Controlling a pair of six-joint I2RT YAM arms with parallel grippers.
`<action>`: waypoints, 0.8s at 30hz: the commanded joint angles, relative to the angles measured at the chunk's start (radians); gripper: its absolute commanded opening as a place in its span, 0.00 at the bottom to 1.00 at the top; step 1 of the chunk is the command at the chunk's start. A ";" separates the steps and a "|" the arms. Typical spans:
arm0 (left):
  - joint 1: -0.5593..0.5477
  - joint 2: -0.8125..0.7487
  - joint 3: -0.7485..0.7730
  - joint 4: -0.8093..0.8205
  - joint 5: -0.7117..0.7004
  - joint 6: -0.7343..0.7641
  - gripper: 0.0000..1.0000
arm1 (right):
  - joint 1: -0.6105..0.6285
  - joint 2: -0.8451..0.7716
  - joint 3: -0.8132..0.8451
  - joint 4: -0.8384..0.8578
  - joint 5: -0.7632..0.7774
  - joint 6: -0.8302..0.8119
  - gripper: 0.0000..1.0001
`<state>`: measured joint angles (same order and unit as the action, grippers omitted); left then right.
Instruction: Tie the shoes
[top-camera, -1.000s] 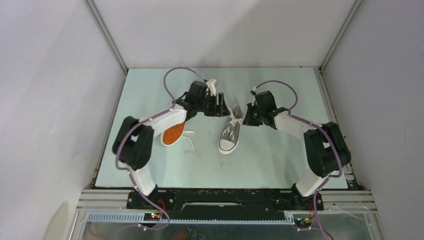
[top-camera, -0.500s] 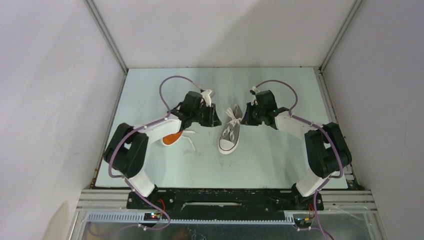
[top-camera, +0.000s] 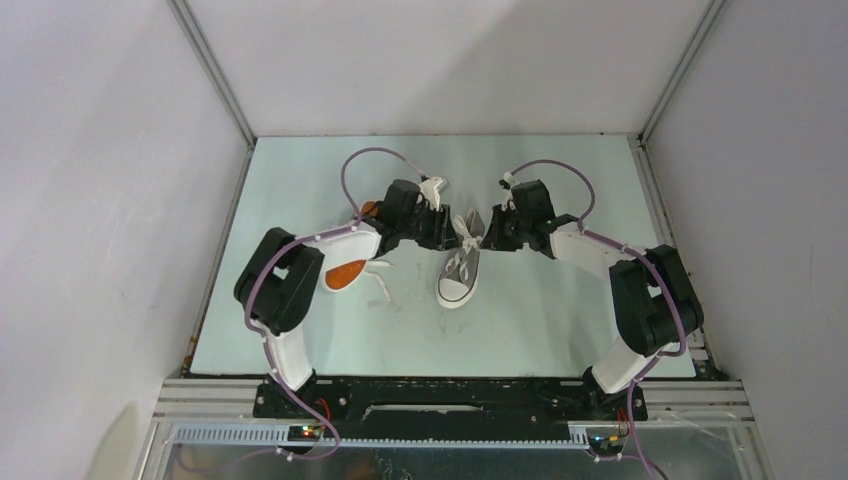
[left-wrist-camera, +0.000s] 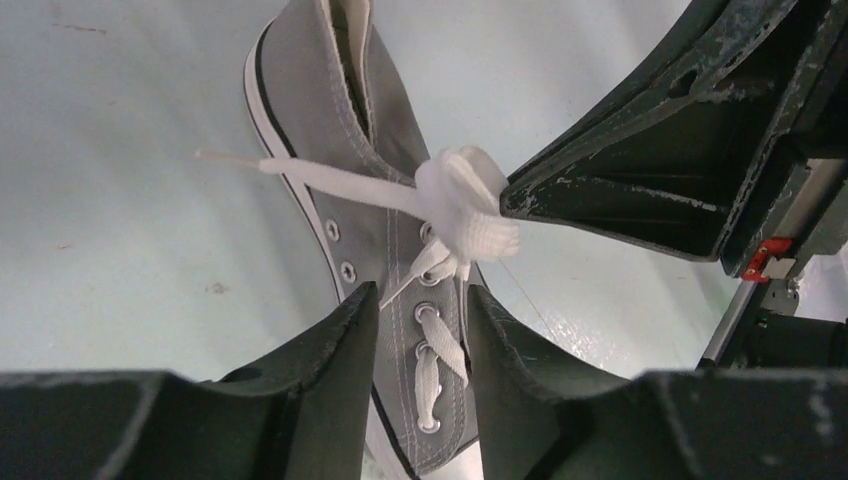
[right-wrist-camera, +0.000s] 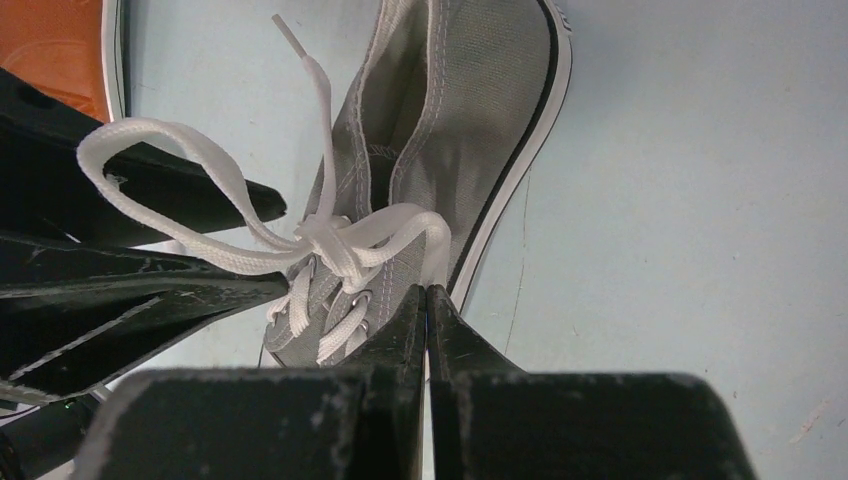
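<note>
One grey shoe (top-camera: 460, 270) stands upright mid-table, toe toward the arm bases. The other shoe (top-camera: 347, 273) lies overturned with its orange sole up, half under the left arm. My left gripper (top-camera: 443, 228) (left-wrist-camera: 422, 295) hangs open over the upright shoe (left-wrist-camera: 330, 120), its fingers (left-wrist-camera: 350, 330) straddling the laced eyelets without holding anything. My right gripper (top-camera: 491, 228) (right-wrist-camera: 428, 292) is shut at the shoe's (right-wrist-camera: 470, 110) right side, with one white lace loop (right-wrist-camera: 425, 228) running into its tips. A second loop (right-wrist-camera: 150, 150) drapes across a left finger. The knot (left-wrist-camera: 465, 195) sits a short way from the right gripper's tip.
The pale table (top-camera: 560, 320) is boxed in by white walls and metal frame posts (top-camera: 215, 75). The overturned shoe's loose lace (top-camera: 383, 285) trails on the mat left of the upright shoe. Purple cables arch over both wrists.
My left gripper drew back to the left, narrowing its jaws, then returned to the upright shoe with the jaws closing. The right arm stayed put, shut.
</note>
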<state>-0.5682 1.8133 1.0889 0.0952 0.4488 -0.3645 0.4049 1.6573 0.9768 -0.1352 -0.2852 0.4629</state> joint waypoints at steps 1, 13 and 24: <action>-0.010 0.035 0.063 0.022 0.045 0.027 0.40 | -0.006 -0.021 -0.003 0.035 -0.012 0.005 0.00; -0.023 0.102 0.124 -0.073 0.024 0.056 0.26 | -0.010 -0.016 -0.003 0.040 -0.020 0.008 0.00; -0.019 0.060 0.127 -0.138 0.071 0.052 0.00 | -0.019 -0.012 -0.003 0.039 -0.021 0.013 0.00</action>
<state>-0.5861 1.9198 1.2064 -0.0010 0.5030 -0.3317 0.3946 1.6573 0.9768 -0.1318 -0.2932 0.4637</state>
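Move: The shoelace knot lies about 3 cm to the left hand's right, 2 cm below it and level fore and aft, with the standing lace loop about 1 cm ahead, 1 cm right and 2 cm above that hand. The grey shoe's opening is some 4 cm ahead and 4 cm right of the left hand, its toe cap about 11 cm back, straight below. From the right hand, the knot is roughly 3 cm left and 1 cm back. Left hand eases some 2 cm right and down under the loop, shutting at the knot; right keeps pinching lace. ##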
